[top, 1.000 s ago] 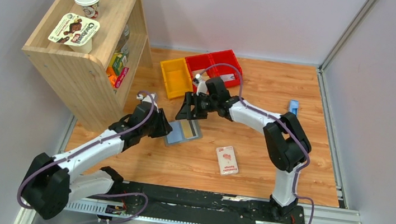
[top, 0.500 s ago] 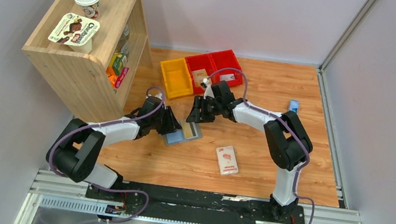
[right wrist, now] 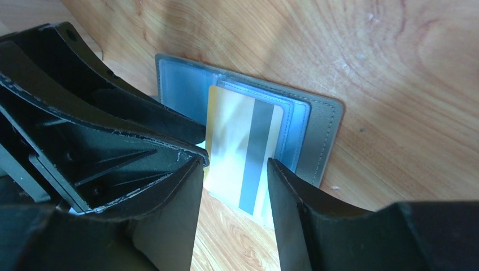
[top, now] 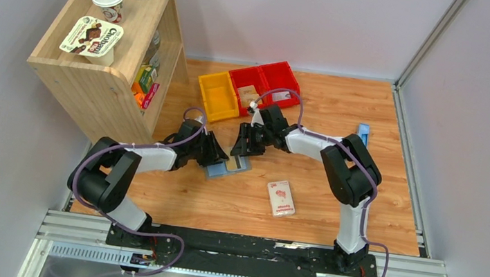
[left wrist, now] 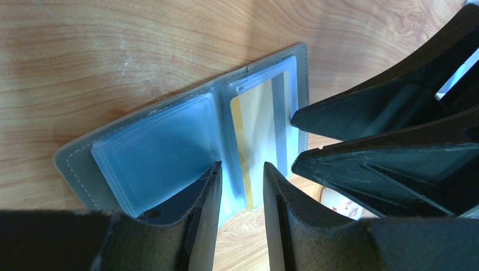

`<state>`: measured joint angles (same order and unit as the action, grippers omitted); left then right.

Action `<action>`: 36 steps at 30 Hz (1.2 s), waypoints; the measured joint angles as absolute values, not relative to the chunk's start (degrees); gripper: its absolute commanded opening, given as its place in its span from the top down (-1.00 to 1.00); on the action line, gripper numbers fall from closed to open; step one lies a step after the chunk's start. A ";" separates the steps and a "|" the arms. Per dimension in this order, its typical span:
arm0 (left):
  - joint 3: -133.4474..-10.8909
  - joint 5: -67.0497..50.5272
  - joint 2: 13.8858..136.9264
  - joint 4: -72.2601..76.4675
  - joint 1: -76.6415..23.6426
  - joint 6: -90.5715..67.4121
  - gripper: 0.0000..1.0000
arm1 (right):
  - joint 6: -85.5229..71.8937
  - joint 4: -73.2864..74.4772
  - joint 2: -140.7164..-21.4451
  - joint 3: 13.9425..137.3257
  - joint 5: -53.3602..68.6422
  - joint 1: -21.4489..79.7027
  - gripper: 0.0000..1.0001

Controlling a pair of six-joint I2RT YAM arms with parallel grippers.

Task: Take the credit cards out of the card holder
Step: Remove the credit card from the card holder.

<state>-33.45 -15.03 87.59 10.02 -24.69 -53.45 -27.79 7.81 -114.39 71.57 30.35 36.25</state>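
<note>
The grey card holder [top: 225, 169] lies open and flat on the wooden table, its pale blue pockets [left wrist: 152, 141] facing up. A gold credit card [right wrist: 234, 135] with a grey stripe sticks partway out of one pocket, toward the right wrist camera. My right gripper [right wrist: 234, 167] is open, low over that protruding end, one finger near each long edge of the card. My left gripper [left wrist: 242, 169] is open over the middle of the holder, its left finger resting on the other pocket. The two grippers [top: 230, 152] nearly meet over the holder. No other cards show.
A white-and-pink packet [top: 280, 198] lies in front of the holder to the right. A yellow bin [top: 218, 96] and red bins [top: 267, 82] stand behind it. A wooden shelf [top: 109, 53] with cups rises at the left. A small blue object [top: 363, 132] lies at the far right.
My right gripper has come down toward the holder's right half and its jaws have narrowed. The left arm has folded in closer while its gripper moved down and right to the middle of the holder.
</note>
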 measured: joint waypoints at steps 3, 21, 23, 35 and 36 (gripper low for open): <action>-33.06 -16.03 88.29 11.92 -24.32 -54.22 0.17 | -28.12 7.03 -114.39 70.74 31.05 36.36 -0.01; -26.61 -19.79 88.05 24.84 -23.42 -59.40 0.53 | -29.19 5.06 -114.39 69.36 31.97 36.58 -0.01; -25.76 -19.99 87.53 26.28 -23.42 -59.72 0.63 | -29.30 5.04 -114.41 69.36 31.97 36.58 -0.01; -23.79 -20.80 86.17 32.64 -23.22 -60.27 0.81 | -30.28 3.38 -115.04 69.36 32.75 36.45 -0.01; -23.79 -20.88 86.17 32.69 -23.20 -60.27 0.76 | -30.30 3.33 -115.07 69.36 32.82 36.45 -0.01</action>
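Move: The tan card in the card holder's pocket has its middle about 2 cm to the right of the left fingertips, 1 cm ahead and 1 cm lower. From the left hand, the yellow bin is roughly 16 cm ahead and 4 cm left, and the white card pack some 9 cm back and 15 cm right, both about 1 cm lower. The same tan card sits directly under the right fingertips, about 1 cm down. Bring the left gripper barely 1 cm to the right over the tan card's left edge, shut the half-open fingers on that edge and raise it about 2.5 cm in all, tilting the fingers some 15 degrees nearer level. Ease the right gripper back about 1 cm, then keep it half open, its tips holding the holder's card side down. ##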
